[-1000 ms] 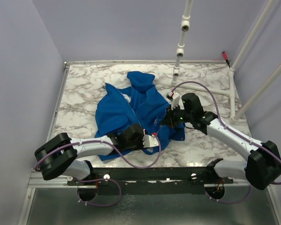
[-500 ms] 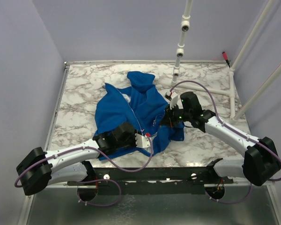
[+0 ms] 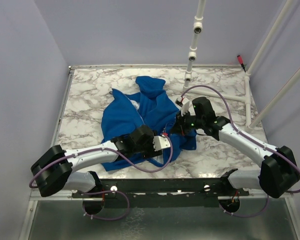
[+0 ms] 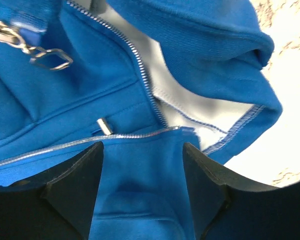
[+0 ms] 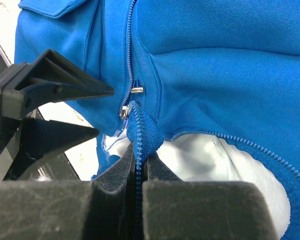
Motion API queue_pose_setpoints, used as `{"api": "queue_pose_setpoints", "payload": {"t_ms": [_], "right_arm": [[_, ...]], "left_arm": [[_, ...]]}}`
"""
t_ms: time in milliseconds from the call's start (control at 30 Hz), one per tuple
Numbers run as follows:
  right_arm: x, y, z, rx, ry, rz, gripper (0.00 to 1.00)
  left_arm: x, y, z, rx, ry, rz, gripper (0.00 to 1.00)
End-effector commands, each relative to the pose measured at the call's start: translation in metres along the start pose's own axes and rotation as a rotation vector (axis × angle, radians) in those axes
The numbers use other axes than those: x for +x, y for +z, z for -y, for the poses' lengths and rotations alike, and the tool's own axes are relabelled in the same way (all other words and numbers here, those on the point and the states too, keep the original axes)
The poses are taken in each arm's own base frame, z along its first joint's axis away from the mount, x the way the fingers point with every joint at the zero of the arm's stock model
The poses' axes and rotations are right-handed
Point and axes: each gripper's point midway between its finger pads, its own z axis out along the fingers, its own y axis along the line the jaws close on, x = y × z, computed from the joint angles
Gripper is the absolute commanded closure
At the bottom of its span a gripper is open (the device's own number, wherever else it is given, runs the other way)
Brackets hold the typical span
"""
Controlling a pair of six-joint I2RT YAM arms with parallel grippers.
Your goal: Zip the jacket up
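The royal-blue jacket (image 3: pixel 137 117) lies crumpled on the marble table, front unzipped, pale lining (image 5: pixel 215 160) showing. My right gripper (image 5: pixel 140 152) is shut on the jacket's zipper tape, pinching the blue teeth between its pads near the bottom hem. Just beyond it sit the silver zipper slider (image 5: pixel 124 113) and a small metal end piece (image 5: pixel 136 90). My left gripper (image 4: pixel 142 165) is open, its fingers (image 4: pixel 75 185) straddling blue fabric just below the other zipper edge (image 4: pixel 115 137). A metal pull tab (image 4: pixel 50 59) lies at upper left. In the top view the left gripper (image 3: pixel 162 142) is at the hem, the right gripper (image 3: pixel 182 124) close beside it.
White pipe posts (image 3: pixel 192 52) rise at the back of the table, with slanted white poles (image 3: pixel 277 95) at the right. Purple cables (image 3: pixel 150 167) loop off both arms. Grey walls close in the marble table (image 3: pixel 85 100) on left and back.
The left arm swung out to the left and came back toward the jacket's hem; its gripper narrowed, then opened wider. The right gripper kept its grip and barely moved.
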Motion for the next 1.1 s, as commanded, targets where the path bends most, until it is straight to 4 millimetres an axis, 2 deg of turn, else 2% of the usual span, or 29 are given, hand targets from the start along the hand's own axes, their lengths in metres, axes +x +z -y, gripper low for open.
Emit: {"api": "queue_pose_setpoints", "payload": {"t_ms": [0, 267, 467, 567, 733, 800, 1067], "right_arm": [[-0.011, -0.004, 0.0, 0.01, -0.009, 0.022, 0.99], [-0.011, -0.009, 0.009, 0.047, 0.007, 0.032, 0.99], [-0.015, -0.013, 0.016, 0.058, 0.014, 0.043, 0.99], [-0.014, -0.013, 0.018, 0.057, 0.022, 0.042, 0.99], [-0.013, -0.012, 0.021, 0.05, 0.032, 0.038, 0.99], [-0.014, -0.011, 0.02, 0.044, 0.035, 0.04, 0.99], [-0.015, -0.009, 0.018, 0.019, 0.033, 0.041, 0.99]], "left_arm": [[0.005, 0.01, 0.025, 0.09, -0.106, 0.002, 0.34], [0.029, 0.021, 0.033, 0.128, -0.034, -0.07, 0.35], [0.044, 0.025, 0.028, 0.099, 0.003, -0.123, 0.38], [0.049, 0.024, 0.028, 0.093, 0.031, -0.13, 0.46], [0.054, 0.018, 0.023, 0.061, 0.047, -0.134, 0.75], [0.052, 0.014, 0.02, 0.04, 0.05, -0.122, 0.84], [0.037, -0.013, 0.001, -0.051, 0.109, -0.067, 0.99]]}}
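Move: The jacket's near zip corner, where the toothed edge ends, lies about 5 cm below the open left gripper and 1 cm back. The small metal pin lies some 3 cm forward of that corner and 1 cm to its right. The slider hangs about 5 cm forward of the left gripper, 2 cm to its right and 3 cm higher. From the right gripper, the corner is about 7 cm back, 3 cm left and 11 cm below. Lower the open left gripper about 5 cm, easing slightly back, onto the jacket's near zip corner; close the fingers to pinch the toothed edge and its cloth, then start lifting and drawing it left, about 2 cm. Meanwhile keep the right gripper shut on the other zip edge and carry it level, forward and right, some 2.5 cm away. ##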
